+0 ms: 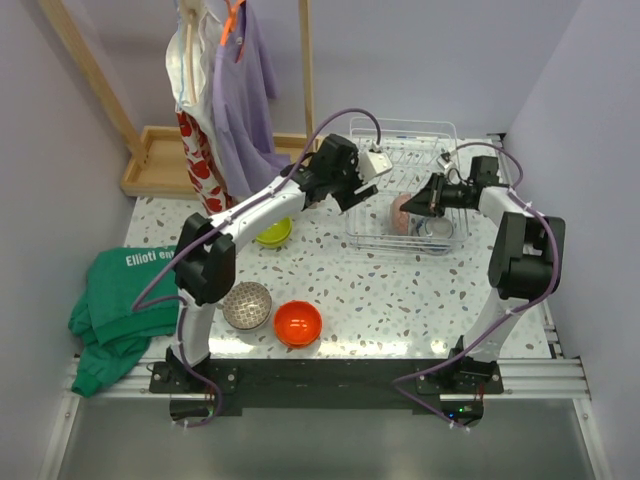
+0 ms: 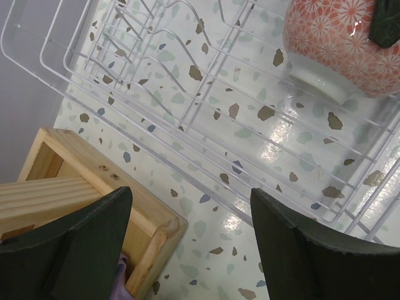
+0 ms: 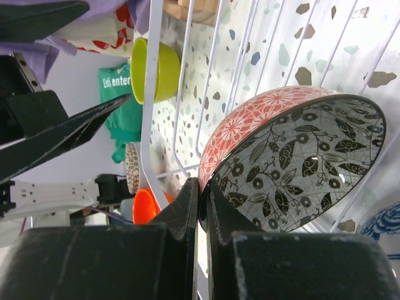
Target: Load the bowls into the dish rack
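Note:
My right gripper (image 3: 205, 190) is shut on the rim of a bowl (image 3: 300, 156) that is pink-red floral outside and white with dark leaves inside. It holds the bowl on edge inside the white wire dish rack (image 1: 400, 150), at the rack's front part (image 1: 402, 212). My left gripper (image 2: 190, 200) hangs open and empty over the rack's left edge, beside the wooden tray (image 2: 75, 187). The same bowl (image 2: 337, 44) shows its foot in the left wrist view. On the table lie a lime green bowl (image 1: 272, 232), a speckled bowl (image 1: 246, 304) and an orange bowl (image 1: 297, 322).
A wooden tray (image 1: 160, 160) with tall posts stands at the back left, and clothes (image 1: 225, 90) hang over it. A green garment (image 1: 115, 305) lies at the table's left edge. A blue-patterned piece (image 3: 382, 220) sits in the rack next to the held bowl.

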Robot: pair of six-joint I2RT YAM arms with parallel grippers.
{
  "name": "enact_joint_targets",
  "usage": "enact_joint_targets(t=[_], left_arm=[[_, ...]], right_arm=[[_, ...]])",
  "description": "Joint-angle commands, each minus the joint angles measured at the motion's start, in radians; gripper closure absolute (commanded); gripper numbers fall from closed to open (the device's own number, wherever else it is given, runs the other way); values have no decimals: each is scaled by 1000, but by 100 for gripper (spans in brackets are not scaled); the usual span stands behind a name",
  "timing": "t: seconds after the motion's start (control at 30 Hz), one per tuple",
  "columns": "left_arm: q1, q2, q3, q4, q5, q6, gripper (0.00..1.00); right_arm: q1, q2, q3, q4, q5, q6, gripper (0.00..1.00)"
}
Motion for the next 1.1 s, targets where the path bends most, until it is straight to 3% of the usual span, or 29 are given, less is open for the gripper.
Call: enact_joint_targets(t=[0.0,0.23,0.43,0.77,1.07], left_arm=[[0,24,55,49,26,-11,18],[0,62,57,88,58,4,18],[-1,79,44,121,86,-3,18],[-3,64,11,143,109,-30,18],[-3,6,-80,149,110,-37,18]], right_arm=[[3,-1,41,-121,22,-122,99],[-8,-36,58,-267,94,-248,91],[-71,-76,77,-327,188,-274,84],[-178,-138,164,-545,339,-493,68],[-175,-227,123,-470,453,-452,60]])
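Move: The right fingers are shut on the rim of the pink bowl in the dish rack; its middle lies about 3 cm left, 2 cm back and 3 cm below them. The blue-patterned bowl beside which it goes lies some 6 cm right, 4 cm back and 6 cm below. The rack's right rail is about 13 cm right and level ahead. From the left gripper, the pink bowl is roughly 9 cm right, 3 cm back and 8 cm lower. Ease the right gripper back about 2 cm, sinking slightly, and open the fingers to roughly a third to let go of the pink bowl's rim; then draw the hand some 11 cm right towards the rack's right rail, tipping the fingers about 25 degrees more downward. Lower the open left gripper about 4 cm at the rack's left side while edging it right. ##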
